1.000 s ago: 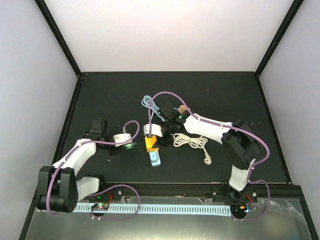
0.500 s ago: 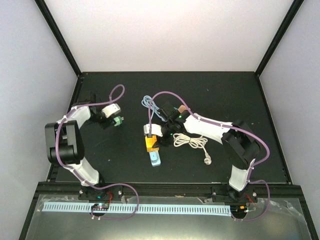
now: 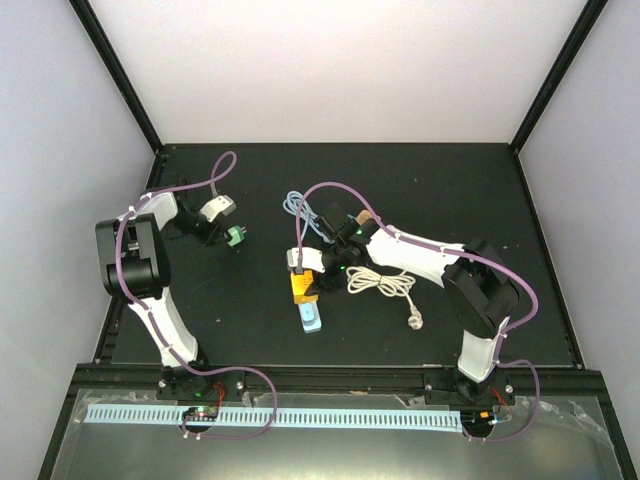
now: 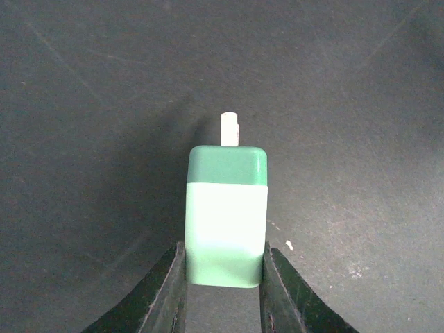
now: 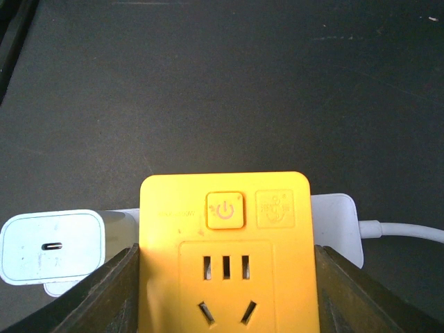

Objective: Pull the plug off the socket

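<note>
The plug [image 4: 226, 215], a pale green block with a darker green cap and a white prong, hangs above the black mat with my left gripper [image 4: 223, 248] shut on its sides. In the top view the plug [image 3: 237, 239] and the left gripper [image 3: 230, 237] are at the back left, well away from the socket. The yellow socket [image 5: 225, 243] has a power button and empty slots on its face. My right gripper [image 5: 225, 253] is shut on its two sides. From above, the socket [image 3: 302, 288] lies mid-table at the right gripper [image 3: 312, 278].
A white USB charger [image 5: 52, 246] lies to the left of the socket, and a white block with a cable [image 5: 338, 223] lies to its right. A coiled white cord [image 3: 380, 283], a pale blue cable [image 3: 296, 208] and a light blue block [image 3: 311, 319] lie around the socket.
The left arm swung away from the socket to the back left of the table, carrying the green plug. The right arm and the socket stayed put.
</note>
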Motion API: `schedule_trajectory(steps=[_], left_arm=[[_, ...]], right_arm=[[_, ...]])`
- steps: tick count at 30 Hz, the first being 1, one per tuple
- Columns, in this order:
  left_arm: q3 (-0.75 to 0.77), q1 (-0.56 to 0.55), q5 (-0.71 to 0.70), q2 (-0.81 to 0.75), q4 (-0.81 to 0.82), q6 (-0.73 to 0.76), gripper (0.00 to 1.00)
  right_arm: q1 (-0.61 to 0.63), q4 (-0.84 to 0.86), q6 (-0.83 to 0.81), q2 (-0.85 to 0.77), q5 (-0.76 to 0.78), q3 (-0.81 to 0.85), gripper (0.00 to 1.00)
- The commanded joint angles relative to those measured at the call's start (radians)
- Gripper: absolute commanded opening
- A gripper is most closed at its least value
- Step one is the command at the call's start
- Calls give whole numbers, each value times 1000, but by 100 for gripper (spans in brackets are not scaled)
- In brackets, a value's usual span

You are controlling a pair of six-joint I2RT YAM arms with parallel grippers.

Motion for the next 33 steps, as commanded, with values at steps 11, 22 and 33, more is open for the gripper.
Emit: schedule_trajectory(steps=[11, 22, 33], left_arm=[[102, 41, 27, 91, -60, -97, 44], [66, 50, 23, -35, -18, -136, 83], [-99, 63, 5, -371, 169, -251, 99]], right_arm=[[-17, -99, 57, 52, 129, -9, 24], [-16, -99, 54, 47, 131, 8, 47], [-14, -137, 25, 68, 137, 52, 54]])
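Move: Held between the left fingertips, low over bare mat, the plug has its middle about 1 cm ahead, 2 cm right and 2 cm below that hand. The yellow socket lies roughly 14 cm back and 17 cm right of the left hand, and the light blue cable coil about 8 cm ahead and 17 cm right. From the right hand, the plug is some 15 cm ahead, 17 cm left and 4 cm lower. Easing the plug about 1 cm forward and 1 cm left, the left hand sinks about 1 cm as its fingers begin to open and let go of the plug on the mat. Its fingers spread wide and it climbs straight up off the plug, ending about 8 cm above its starting height, turned some 10 degrees counter-clockwise. The right hand stays put, still pinching the yellow socket. ##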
